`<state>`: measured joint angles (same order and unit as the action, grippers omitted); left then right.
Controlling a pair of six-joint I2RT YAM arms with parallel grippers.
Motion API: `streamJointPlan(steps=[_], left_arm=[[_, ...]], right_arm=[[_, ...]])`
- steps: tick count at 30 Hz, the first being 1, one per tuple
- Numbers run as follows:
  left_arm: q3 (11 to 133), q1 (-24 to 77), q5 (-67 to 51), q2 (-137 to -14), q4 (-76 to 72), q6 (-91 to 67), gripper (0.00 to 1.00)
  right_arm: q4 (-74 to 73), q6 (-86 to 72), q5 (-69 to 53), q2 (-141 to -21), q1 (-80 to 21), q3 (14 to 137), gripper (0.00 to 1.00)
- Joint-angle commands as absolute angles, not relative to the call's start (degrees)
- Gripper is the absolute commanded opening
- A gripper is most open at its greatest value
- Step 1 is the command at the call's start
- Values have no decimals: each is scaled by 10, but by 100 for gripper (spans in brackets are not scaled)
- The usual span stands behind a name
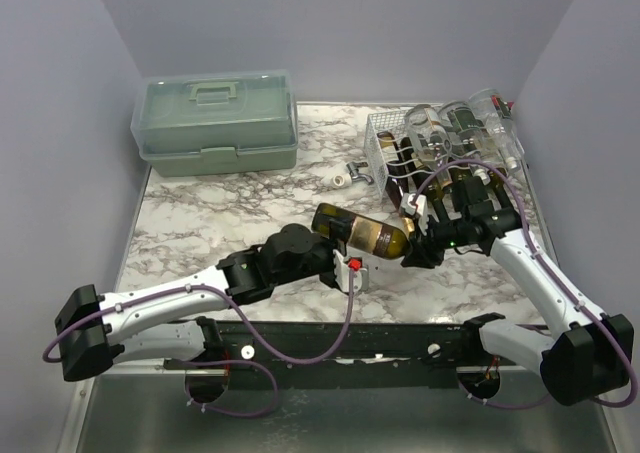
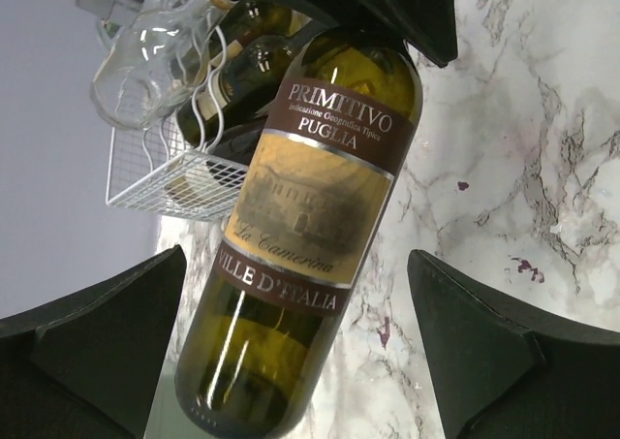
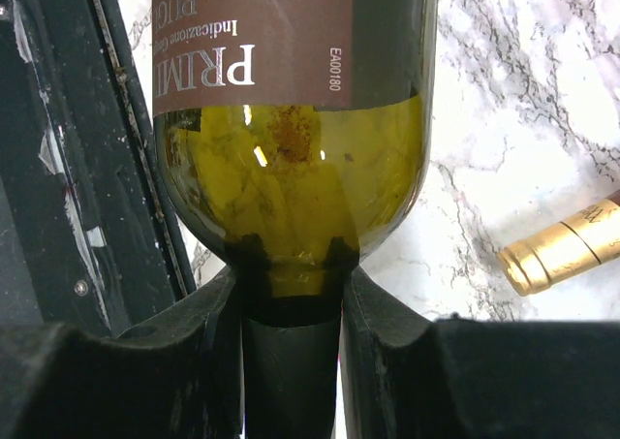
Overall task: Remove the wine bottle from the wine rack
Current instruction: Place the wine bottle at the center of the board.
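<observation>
A green wine bottle (image 1: 362, 230) with a brown and tan label lies level over the marble table, in front of the white wire wine rack (image 1: 385, 148). My right gripper (image 1: 414, 247) is shut on the bottle's dark neck (image 3: 291, 303), one finger (image 3: 199, 323) on each side. My left gripper (image 1: 335, 245) is open at the base end. Its fingers (image 2: 97, 342) stand wide on either side of the bottle (image 2: 310, 226) without touching it. The wine rack (image 2: 165, 189) shows behind with other bottles in it. The bottle is held up clear of the table.
A pale green toolbox (image 1: 215, 121) stands at the back left. Clear bottles (image 1: 470, 123) and dark ones lie on the rack. A small white piece (image 1: 341, 180) and a metal part (image 1: 358, 170) lie near the rack's front. A gold-capped bottle neck (image 3: 562, 255) shows beside my right gripper.
</observation>
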<state>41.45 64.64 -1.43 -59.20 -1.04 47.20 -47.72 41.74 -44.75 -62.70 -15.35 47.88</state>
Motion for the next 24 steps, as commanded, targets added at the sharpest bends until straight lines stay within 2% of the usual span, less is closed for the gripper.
streamJointPlan(steps=[1, 15, 24], left_arm=[[453, 650, -50, -633, -4, 495, 99], [527, 610, -102, -753, 100, 554, 93], [549, 602, -87, -800, 105, 571, 96]], right_arm=[[-459, 434, -509, -613, -152, 477, 0], [-470, 440, -514, -609, -152, 477, 0], [-487, 455, -528, -615, -153, 480, 0]])
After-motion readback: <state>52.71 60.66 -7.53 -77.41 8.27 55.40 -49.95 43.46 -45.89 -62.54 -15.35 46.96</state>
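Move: The wine bottle, held up by its neck in the right fingers and lying across the workspace, has its body about 4 cm to the left hand's right, 3 cm ahead and some 8 cm below it. The right gripper is roughly 15 cm right of the left hand, level fore and aft, 8 cm lower; the metal tap is 17 cm ahead and 3 cm right, about 20 cm down. From the right hand, the bottle's body lies 11 cm left, 3 cm ahead, nearly level. Right fingers keep the bottle pinched by the neck, easing only a centimetre back, while the left hand, fingers still wide open, comes at the body from above: first some 3 cm right and slightly down, then down and forward, about 6 cm lower in all, fingertips tipping down some 15 degrees to straddle the label. Whether they touch the glass can't be seen. ##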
